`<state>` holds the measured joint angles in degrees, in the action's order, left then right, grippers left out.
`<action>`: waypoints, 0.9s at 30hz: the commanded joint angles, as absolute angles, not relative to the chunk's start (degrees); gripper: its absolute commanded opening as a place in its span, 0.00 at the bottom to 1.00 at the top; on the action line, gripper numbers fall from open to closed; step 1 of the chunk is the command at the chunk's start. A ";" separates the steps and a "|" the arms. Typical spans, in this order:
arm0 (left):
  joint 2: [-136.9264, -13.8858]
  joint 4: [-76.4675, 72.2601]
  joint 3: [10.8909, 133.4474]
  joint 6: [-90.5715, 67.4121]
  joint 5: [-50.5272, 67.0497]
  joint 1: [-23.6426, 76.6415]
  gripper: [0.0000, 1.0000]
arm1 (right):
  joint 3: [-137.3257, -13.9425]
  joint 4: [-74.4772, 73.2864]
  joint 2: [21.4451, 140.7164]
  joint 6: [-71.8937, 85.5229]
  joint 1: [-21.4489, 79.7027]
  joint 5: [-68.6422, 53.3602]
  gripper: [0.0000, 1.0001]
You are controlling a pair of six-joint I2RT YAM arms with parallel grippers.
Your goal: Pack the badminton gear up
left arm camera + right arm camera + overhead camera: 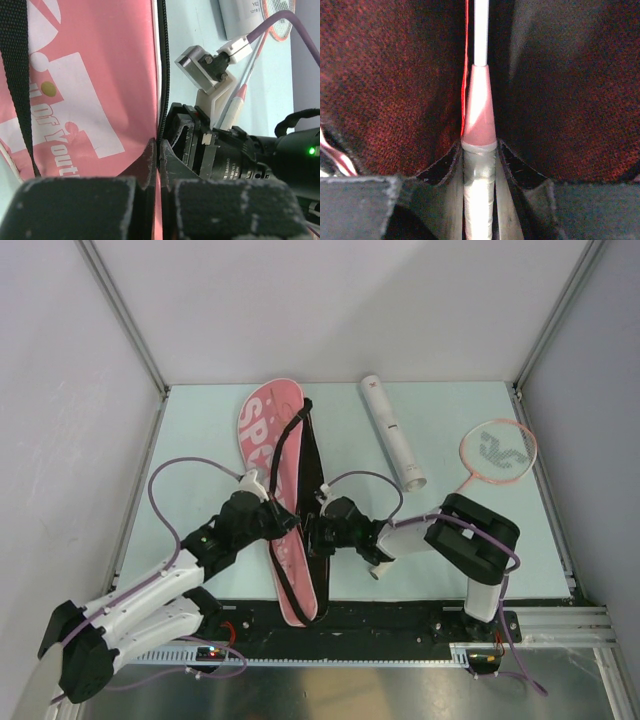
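The pink bag (262,425) lettered "SPORT" lies lengthwise at mid-table, its black strap (291,435) running across its pink face. My left gripper (283,512) is shut on the bag's zipper edge (161,100), with pink fabric pinched between its jaws. My right gripper (479,145) is shut on the pale handle (479,170) of a racket. That racket's pink cone and thin shaft reach into the dark inside of the bag, and its head is hidden. A second pink-rimmed racket (497,450) lies at the right. The white tube (393,432) lies beyond the right gripper.
The pale green table mat (200,430) is boxed in by white walls and metal frame posts (120,310). Purple cables (165,480) loop over both arms. The second racket's handle (231,112) lies close behind my right wrist.
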<state>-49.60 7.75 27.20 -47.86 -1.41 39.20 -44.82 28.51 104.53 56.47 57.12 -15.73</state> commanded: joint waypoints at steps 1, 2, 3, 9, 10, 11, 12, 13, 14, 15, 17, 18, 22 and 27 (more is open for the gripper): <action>-49.84 4.38 27.46 -49.66 0.64 39.84 0.00 | -47.72 33.87 106.31 59.13 57.87 -4.11 0.07; -50.10 4.43 27.48 -49.31 0.41 39.78 0.00 | -47.72 34.25 106.59 59.32 58.07 -4.38 0.09; -50.45 4.54 27.45 -48.60 -0.98 39.80 0.00 | -47.72 34.40 106.60 59.41 58.21 -4.83 0.12; -52.94 6.52 28.94 -43.89 -4.81 39.53 0.00 | -48.86 20.18 99.70 55.03 58.39 -4.51 0.47; -53.32 6.86 29.28 -43.35 -5.18 39.54 0.00 | -48.99 16.37 98.10 54.54 58.29 -3.27 0.52; -53.47 7.30 29.62 -42.81 -5.62 39.50 0.00 | -49.06 12.45 95.99 54.34 58.10 -2.34 0.55; -53.54 7.60 29.89 -42.45 -6.06 39.48 0.00 | -49.05 9.26 94.31 54.37 57.88 -1.17 0.58; -53.49 7.89 30.10 -42.10 -6.55 39.47 0.00 | -48.96 5.60 92.16 54.78 57.72 0.25 0.59; -53.38 8.08 30.17 -41.84 -7.10 39.42 0.00 | -48.78 2.97 89.67 55.25 57.60 2.10 0.60; -53.32 8.21 30.25 -41.66 -7.59 39.31 0.00 | -48.65 -0.62 87.86 56.15 57.63 3.60 0.60; -53.03 8.38 30.22 -41.53 -8.34 39.16 0.00 | -48.55 -6.99 84.08 59.30 57.63 7.21 0.61; -52.75 8.41 30.14 -41.51 -8.52 39.05 0.00 | -48.58 -10.39 82.07 61.47 57.55 9.10 0.61; -52.33 8.39 29.90 -41.12 -8.68 38.91 0.00 | -48.52 -24.34 74.38 69.58 57.19 17.56 0.62; -52.52 8.31 30.13 -40.70 -7.68 38.87 0.00 | -48.19 -40.69 67.56 79.55 55.02 24.49 0.62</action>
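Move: The right hand grips the racket at the top of its handle, inside the open bag. The handle's middle lies about 8 cm back from this hand and the bag's middle some 11 ahead and 8 to its left. The second racket's handle lies roughly 26 cm to its right and 2 back, the tube about 34 ahead and 24 right. The left hand pinches the bag's edge, with the bag's middle about 6 cm ahead, 2 left and 8 below. The right fingers let go of the racket handle inside the bag, opening to a bit over half. After barely settling, the hand lifts about 8 cm out of the bag and swings some 14 cm right towards the second racket's handle, turning about 30 degrees clockwise. The left hand keeps its pinch on the bag's edge and lowers it about 3 cm, easing slightly left. ##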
